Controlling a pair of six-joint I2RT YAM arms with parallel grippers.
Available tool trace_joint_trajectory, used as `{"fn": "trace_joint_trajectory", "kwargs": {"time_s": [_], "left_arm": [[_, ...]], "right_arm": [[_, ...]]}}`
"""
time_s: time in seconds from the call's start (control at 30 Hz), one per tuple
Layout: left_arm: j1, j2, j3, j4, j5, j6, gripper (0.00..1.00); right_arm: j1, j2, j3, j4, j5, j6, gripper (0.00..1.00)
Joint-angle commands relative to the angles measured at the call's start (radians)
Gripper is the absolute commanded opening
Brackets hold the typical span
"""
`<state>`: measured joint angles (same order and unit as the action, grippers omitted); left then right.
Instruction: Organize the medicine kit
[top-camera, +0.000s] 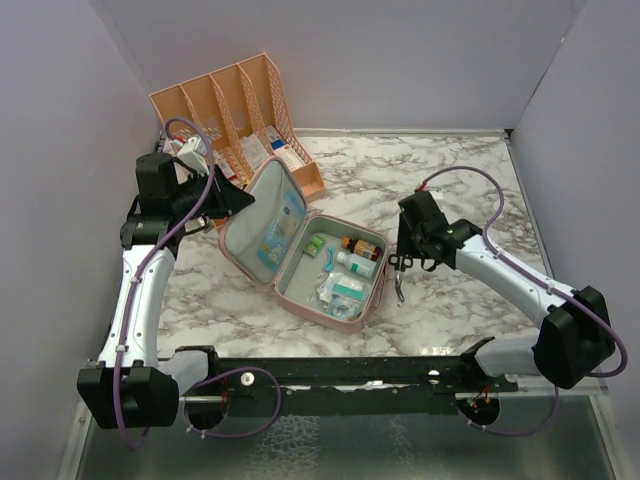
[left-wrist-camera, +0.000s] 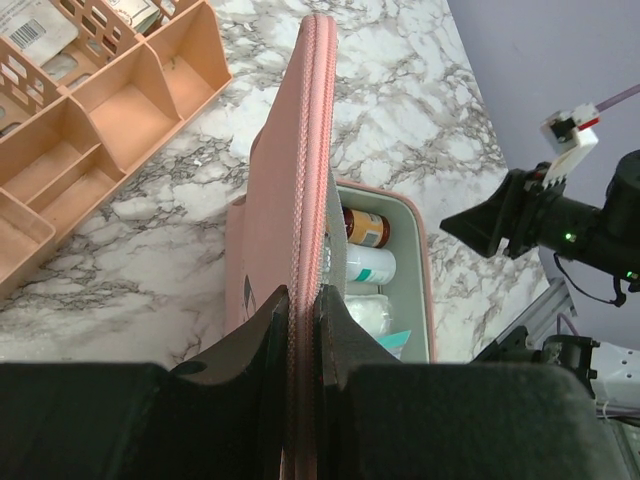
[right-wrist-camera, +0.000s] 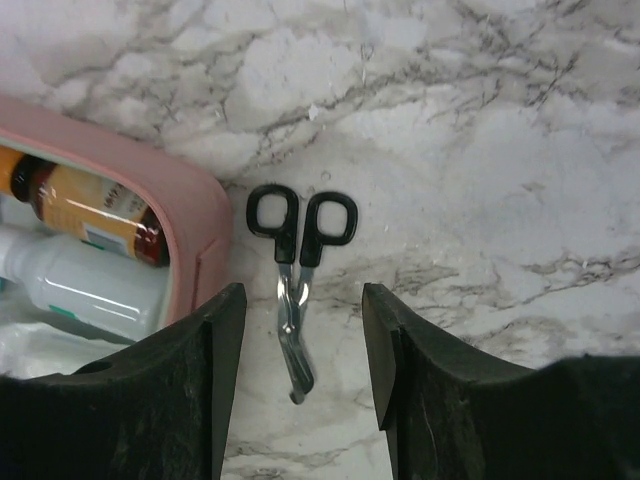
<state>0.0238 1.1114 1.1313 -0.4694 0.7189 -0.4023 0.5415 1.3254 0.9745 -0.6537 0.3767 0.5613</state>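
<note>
The pink medicine kit (top-camera: 352, 312) lies open mid-table, its lid (top-camera: 275, 215) raised on edge. My left gripper (left-wrist-camera: 305, 300) is shut on the lid's zipped rim (left-wrist-camera: 305, 160), holding it upright. Inside the pale green tray lie a brown bottle (top-camera: 362, 246), a white bottle (top-camera: 356, 263) and packets (top-camera: 338, 290). Small black-handled scissors (right-wrist-camera: 297, 262) lie on the marble just right of the kit's wall (right-wrist-camera: 200, 240). My right gripper (right-wrist-camera: 303, 310) hangs open above them, its fingers either side of the blades, not touching.
A peach slotted desk organizer (top-camera: 232, 105) with boxes in it stands at the back left, just behind the lid. White walls close the table on three sides. Bare marble (top-camera: 460, 180) stretches to the right.
</note>
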Motion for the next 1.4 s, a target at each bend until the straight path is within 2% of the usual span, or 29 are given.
{"fn": "trace_joint_trajectory", "kwargs": {"time_s": [0.0,0.17,0.43,0.8,1.1,1.37], "left_arm": [[-0.007,-0.025,-0.015,-0.015,-0.004,-0.003,0.0],[-0.011,-0.017,-0.01,-0.015,-0.004,-0.004,0.0],[-0.02,-0.009,-0.009,-0.015,-0.004,0.0,0.0],[-0.021,-0.013,-0.016,-0.018,-0.011,0.006,0.0],[-0.022,-0.012,-0.02,-0.019,-0.017,0.009,0.0],[-0.022,-0.013,-0.019,-0.021,-0.021,0.012,0.0]], "right_arm": [[-0.002,0.003,-0.063,-0.072,-0.118,0.01,0.52],[-0.002,0.026,-0.126,-0.027,-0.199,-0.002,0.51],[-0.002,0.085,-0.196,0.094,-0.255,-0.017,0.46],[-0.002,0.216,-0.173,0.091,-0.23,0.005,0.43],[-0.002,0.248,-0.168,0.1,-0.194,0.035,0.26],[-0.002,0.286,-0.176,0.099,-0.14,0.112,0.29]]}}
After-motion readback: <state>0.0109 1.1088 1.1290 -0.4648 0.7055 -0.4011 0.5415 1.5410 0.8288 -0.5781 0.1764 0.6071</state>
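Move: The scissors lie flat on the table, their middle about 4 cm back from the open right hand, 1 cm to its left and 11 cm below. Left of the scissors is the open case, its middle some 14 cm from them and 1 cm farther out. In it, the brown bottle lies 8 cm left of the scissors and 7 cm beyond, the white bottle 9 cm left and 3 cm beyond. From the left hand the scissors are roughly 25 cm right, 6 cm back and 29 cm down. The scissors are met at their metal shanks, just below the handle rings: the right hand sinks about 10 cm to them, drawing back some 6 cm as it tips its fingers about 20 degrees steeper. Down beside the case wall, it creeps a centimetre or so forward while its half-open fingers narrow around the shanks. ##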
